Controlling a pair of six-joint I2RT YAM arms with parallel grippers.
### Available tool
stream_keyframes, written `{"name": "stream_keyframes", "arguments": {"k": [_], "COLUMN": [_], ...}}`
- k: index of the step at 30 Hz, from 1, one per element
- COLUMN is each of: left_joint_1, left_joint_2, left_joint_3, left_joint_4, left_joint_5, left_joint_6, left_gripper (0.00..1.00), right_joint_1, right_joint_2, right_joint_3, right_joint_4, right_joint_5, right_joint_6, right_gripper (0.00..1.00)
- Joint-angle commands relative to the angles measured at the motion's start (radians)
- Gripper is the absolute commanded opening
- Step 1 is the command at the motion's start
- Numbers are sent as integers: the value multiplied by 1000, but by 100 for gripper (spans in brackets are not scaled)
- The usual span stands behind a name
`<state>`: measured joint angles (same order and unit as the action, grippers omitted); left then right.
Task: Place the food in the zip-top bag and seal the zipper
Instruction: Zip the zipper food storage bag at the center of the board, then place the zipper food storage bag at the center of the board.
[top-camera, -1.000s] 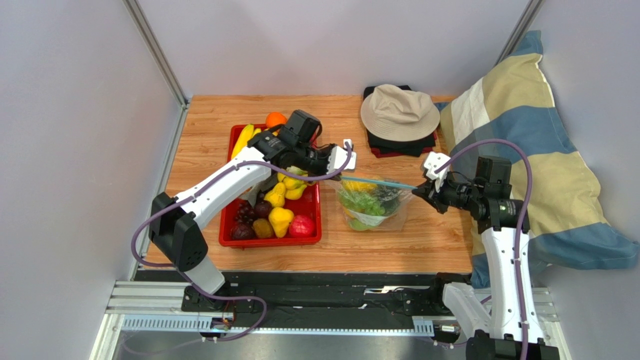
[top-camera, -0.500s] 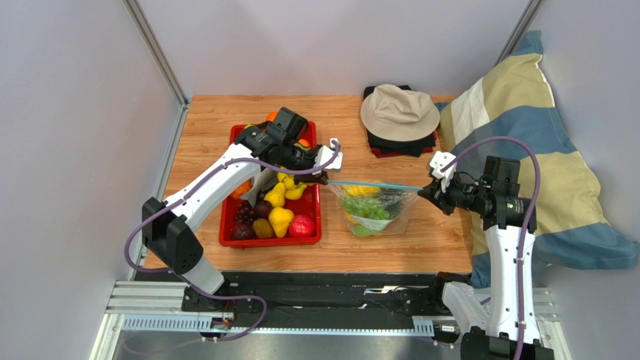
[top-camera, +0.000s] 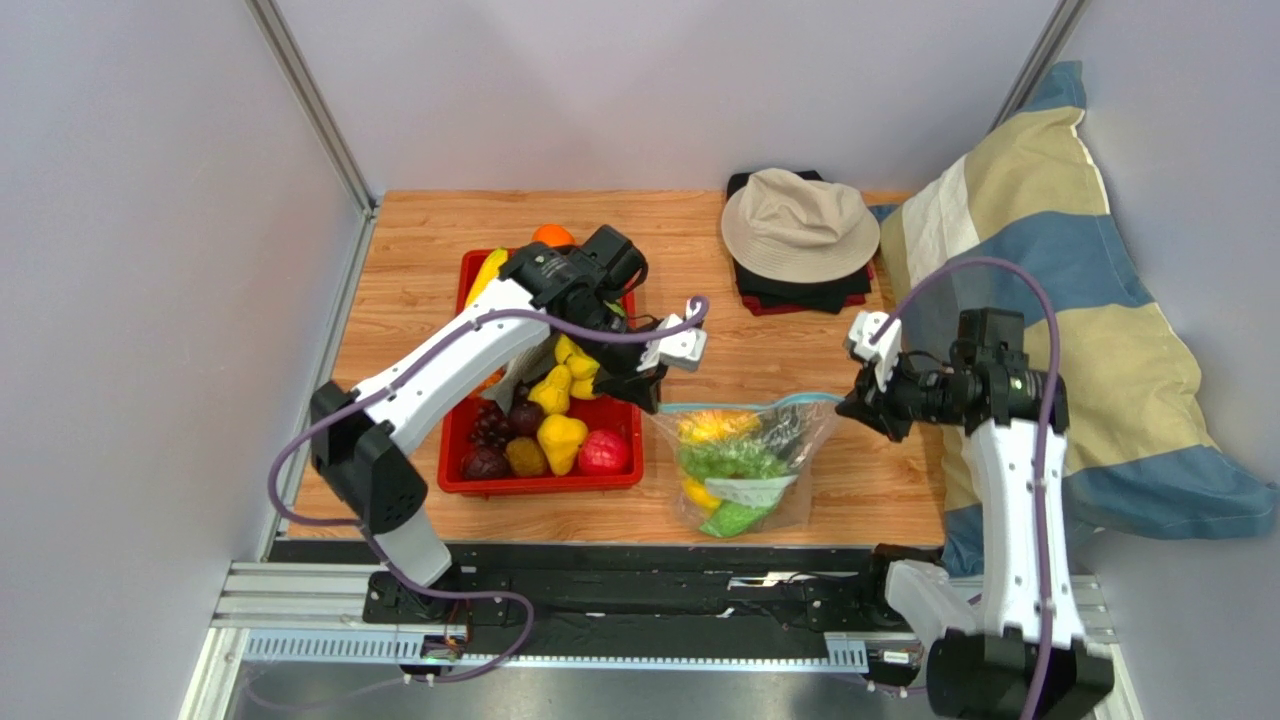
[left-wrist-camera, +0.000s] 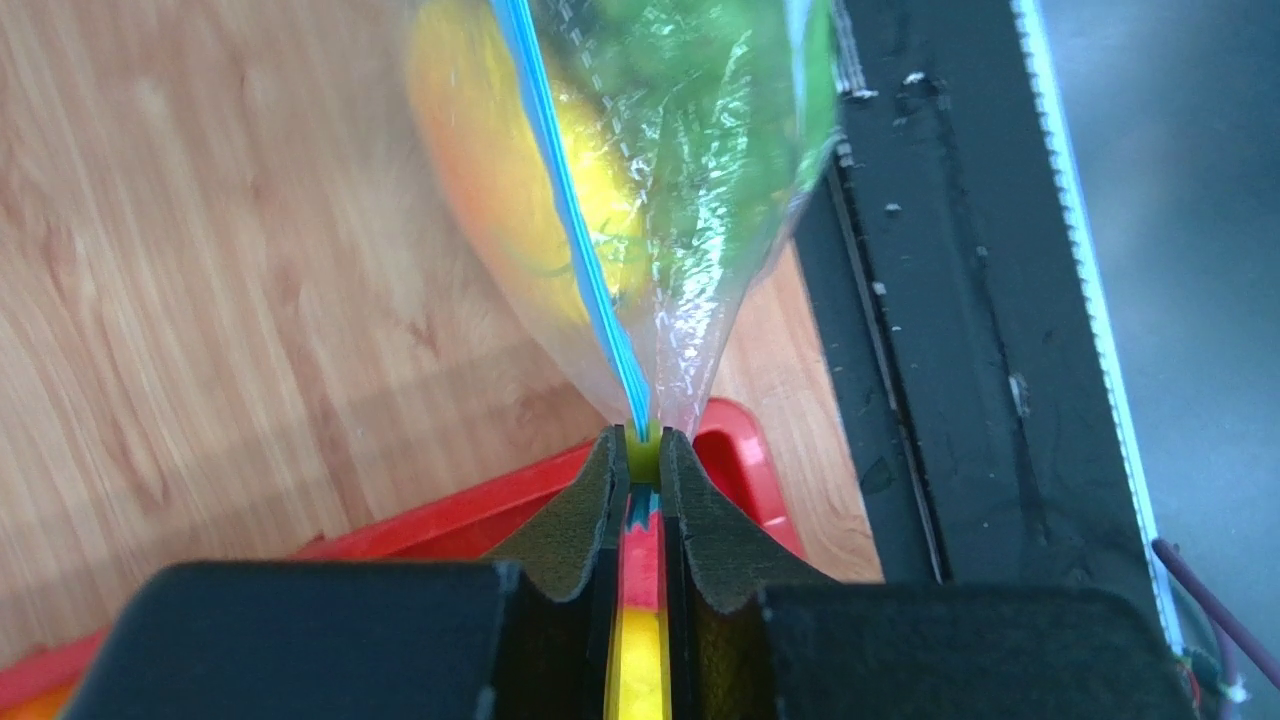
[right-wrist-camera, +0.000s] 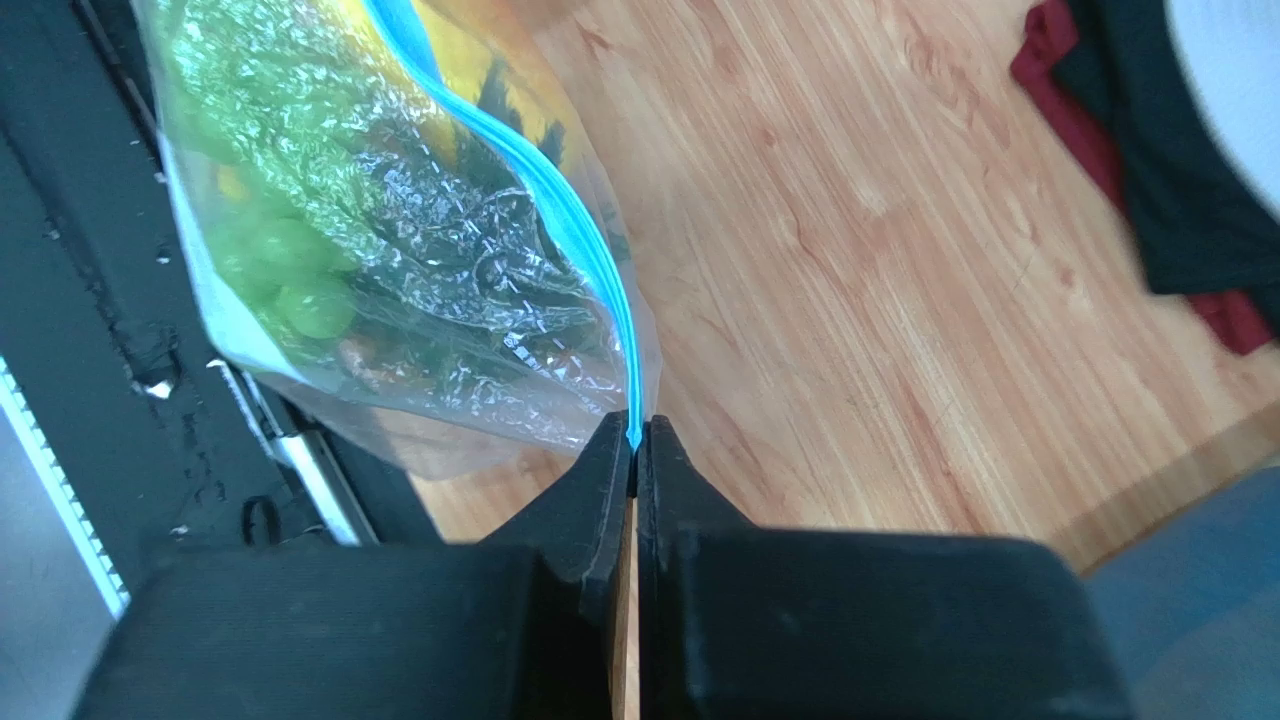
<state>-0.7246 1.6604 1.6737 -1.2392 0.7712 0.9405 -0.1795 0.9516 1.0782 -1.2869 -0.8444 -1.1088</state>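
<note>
The zip-top bag (top-camera: 739, 468) hangs between my two grippers over the table's near part. It holds food: a yellow piece (top-camera: 712, 426), green grapes (top-camera: 730, 462) and a green piece (top-camera: 736, 519). My left gripper (top-camera: 658, 393) is shut on the left end of the blue-green zipper (top-camera: 747, 404). In the left wrist view, that gripper (left-wrist-camera: 643, 447) pinches the zipper (left-wrist-camera: 579, 255) where it ends in a small green tab. My right gripper (top-camera: 860, 402) is shut on the other end. The right wrist view shows the gripper (right-wrist-camera: 633, 435) clamping the strip (right-wrist-camera: 556, 225) beside the grapes (right-wrist-camera: 286, 285).
A red tray (top-camera: 541, 486) with several toy fruits sits left of the bag, under my left arm. A beige hat (top-camera: 800, 222) rests on dark folded clothes (top-camera: 804, 297) at the back. A striped pillow (top-camera: 1052, 300) lies at the right. The black rail runs along the near edge.
Both grippers have moved toward the near edge with the bag. The zipper, stretched taut before, now sags slightly, and the bag hangs lower and nearer.
</note>
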Motion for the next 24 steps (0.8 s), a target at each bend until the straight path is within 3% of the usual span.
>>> {"name": "stream_keyframes", "arguments": {"k": [1,7,10,14,17,18,19,20,21,22,24], "left_joint_1": [80,136,136,136,139,146,152,159,169,189,211], "left_joint_2": [140,381,426,392,322,288,273,260,236,227,199], "left_joint_3": [125,403,420,367,291,279,270,273,279,308,346], "left_joint_4": [164,219,224,248,308,323,336,352,357,357,342], "left_joint_5": [-91,-207,-210,-191,-188,-191,-191,-190,-184,-171,-165], "left_joint_6": [-179,-304,-304,-344,-391,-405,-423,-466,-491,-512,-592], "left_gripper": [0,3,5,13,38,51,58,77,88,90,99], "right_joint_1": [2,20,21,21,21,21,21,21,20,18,18], "right_joint_2": [205,530,634,702,705,698,687,653,633,612,546], "right_joint_3": [44,209,274,350,380,384,382,375,367,361,351], "right_joint_4": [236,314,345,359,348,341,333,328,328,328,333], "right_joint_5": [16,31,47,44,24,19,21,25,27,25,16], "right_joint_6": [104,202,254,323,382,389,398,423,437,451,504], "right_gripper": [0,0,1,12,31,37,49,55,62,74,82]}}
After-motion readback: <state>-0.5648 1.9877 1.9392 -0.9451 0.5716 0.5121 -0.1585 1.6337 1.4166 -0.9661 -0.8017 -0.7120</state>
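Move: I hold the bag's zipper strip by both ends. The clear board where the bag will lie is centred some 8 cm ahead of my left hand, 10 cm to its right and 7 cm below; for my right hand it is 8 cm ahead, 10 cm to its left. The filled bag sags 5 cm back from the left hand and 9 cm right, the red tray's middle is about 10 cm ahead and 13 cm left, and the hats are roughly 28 cm ahead and 17 cm right. I swing both hands forward together about 17 cm, sinking some 6 cm on the way, and carry the bag by its pinched zipper ends out over the board beside the tray. There I open both grippers wide, let go of the ends and start to rise, my left hand having turned some 30 degrees counter-clockwise, my right tipping down and turning slightly clockwise. ##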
